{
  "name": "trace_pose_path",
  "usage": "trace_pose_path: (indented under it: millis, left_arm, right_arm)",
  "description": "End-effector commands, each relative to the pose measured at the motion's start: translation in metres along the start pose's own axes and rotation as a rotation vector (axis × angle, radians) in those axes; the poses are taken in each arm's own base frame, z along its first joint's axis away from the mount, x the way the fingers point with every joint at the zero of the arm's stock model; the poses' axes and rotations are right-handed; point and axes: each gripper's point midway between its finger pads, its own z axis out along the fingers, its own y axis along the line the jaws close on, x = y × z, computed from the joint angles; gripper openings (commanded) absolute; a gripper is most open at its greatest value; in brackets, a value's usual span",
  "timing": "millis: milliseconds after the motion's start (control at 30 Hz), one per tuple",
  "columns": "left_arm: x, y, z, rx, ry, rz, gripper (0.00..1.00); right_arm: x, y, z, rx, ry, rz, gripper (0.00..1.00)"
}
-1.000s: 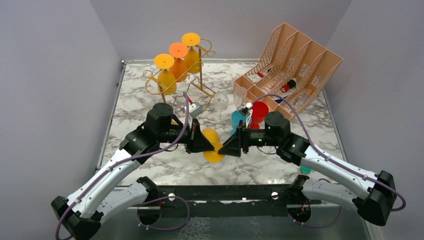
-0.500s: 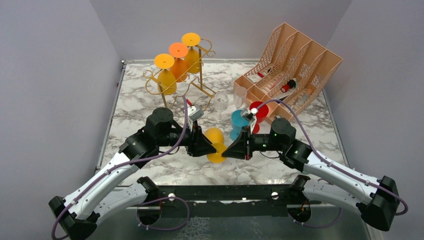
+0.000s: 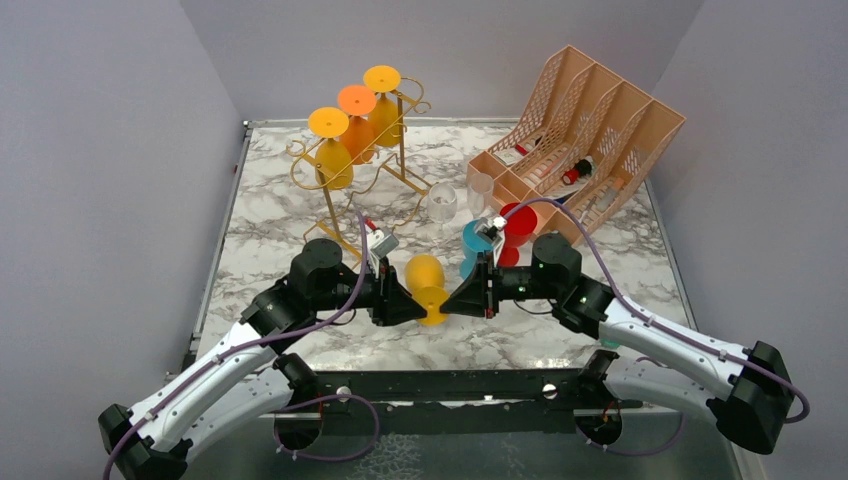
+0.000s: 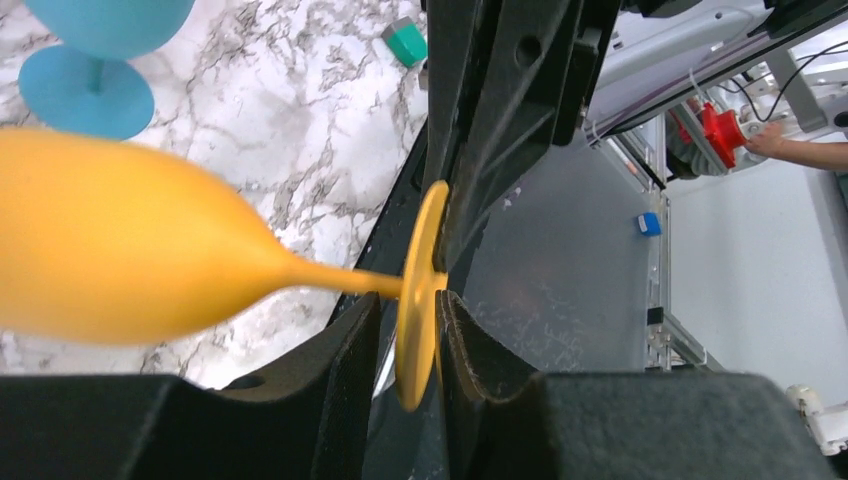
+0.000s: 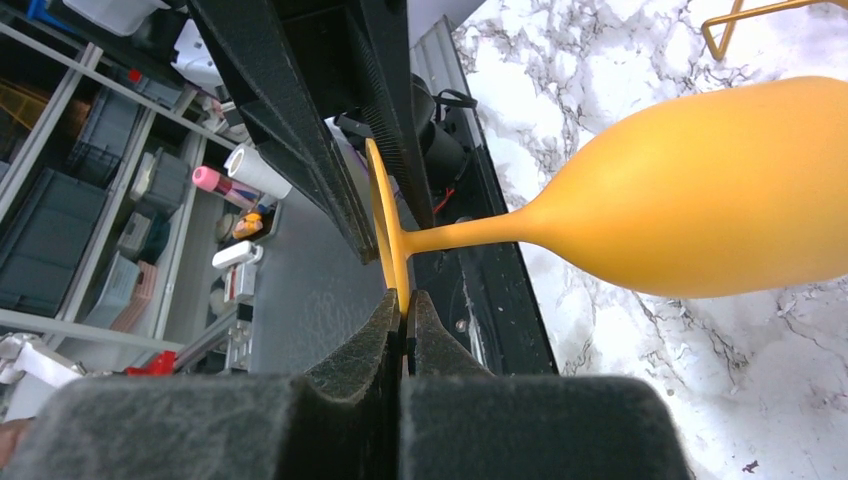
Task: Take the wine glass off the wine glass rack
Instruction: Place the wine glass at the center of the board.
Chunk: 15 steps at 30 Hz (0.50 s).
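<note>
A yellow wine glass (image 3: 425,272) hangs on its side above the marble table's near middle, between both grippers. My right gripper (image 3: 447,303) is shut on the rim of its round foot, with the pads pinching the thin disc (image 5: 403,300). My left gripper (image 3: 416,305) is open; its fingers straddle the same foot (image 4: 408,300) with a gap on the stem side. The bowl (image 4: 120,250) points away from the table's front edge. The gold wire wine glass rack (image 3: 403,150) stands at the back left with three more glasses hanging from it, two yellow and one orange (image 3: 357,120).
A peach lattice file organizer (image 3: 580,130) stands at the back right. Between it and the grippers stand a clear glass (image 3: 441,205), a blue glass (image 3: 476,245) and a red glass (image 3: 517,225). A small green block (image 4: 405,42) lies near the table's front edge.
The right gripper has shut on the glass's foot and the left gripper has opened around it. Both arms have shifted a little and the bowl still sits about where it was in the top view.
</note>
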Motion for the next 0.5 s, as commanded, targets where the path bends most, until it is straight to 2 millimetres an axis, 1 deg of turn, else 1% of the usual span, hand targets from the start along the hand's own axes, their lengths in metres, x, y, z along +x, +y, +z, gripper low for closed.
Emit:
trace_pose_path:
  millis: [0, 67, 100, 167, 267, 300, 367, 433, 467]
  left_arm:
    - [-0.014, -0.012, 0.012, 0.088, -0.008, 0.021, 0.26]
    - [-0.014, -0.012, 0.010, 0.089, -0.017, 0.038, 0.06]
    - [-0.014, -0.013, 0.008, 0.086, -0.027, 0.049, 0.00]
    - [-0.009, -0.012, 0.003, 0.081, -0.037, 0.070, 0.00]
    - [0.007, -0.011, -0.004, 0.071, 0.024, 0.075, 0.00]
    - [0.010, -0.013, -0.006, 0.086, 0.041, 0.096, 0.00]
    - [0.012, -0.014, -0.010, 0.101, 0.030, 0.172, 0.00]
    - [0.010, -0.011, -0.013, 0.086, -0.008, 0.229, 0.00]
    - [0.008, -0.014, -0.013, 0.107, -0.030, 0.260, 0.00]
  right_arm:
    - [-0.024, 0.025, 0.002, -0.097, -0.028, -0.095, 0.01]
    - [-0.022, 0.024, 0.001, -0.094, -0.011, -0.106, 0.01]
    - [-0.022, 0.024, 0.000, -0.088, -0.012, -0.113, 0.01]
    - [-0.025, 0.025, -0.003, -0.074, -0.027, -0.131, 0.05]
    - [-0.030, 0.034, -0.007, -0.100, -0.041, -0.177, 0.25]
    - [-0.033, 0.035, -0.008, -0.096, -0.038, -0.203, 0.30]
    - [-0.045, 0.029, -0.009, -0.021, -0.051, -0.231, 0.37]
    - [-0.060, 0.016, -0.012, 0.094, -0.084, -0.248, 0.41]
    - [-0.067, 0.010, -0.014, 0.150, -0.102, -0.255, 0.42]
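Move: The yellow glass hangs by its foot in the right hand's pinch, its bowl pointing forward and down; its middle is about 6 cm ahead, 3 cm left and 6 cm below that hand. The blue glass stands some 16 cm ahead, 5 cm right of the same hand, the red glass about 18 cm ahead, 13 cm right. From the part-open left hand, the yellow glass's middle lies 6 cm ahead, 2 cm right and 6 cm below. Rightward by under 1 cm, the left hand edges onto the yellow glass's foot and shuts its fingers on the near rim, then draws back about 1.5 cm, keeping the pinch. Once that grip is made, the right hand, nearly still until then, opens to under half, lets go of the opposite rim and rises roughly 4 cm, rolling some 10 degrees about its fingers. ##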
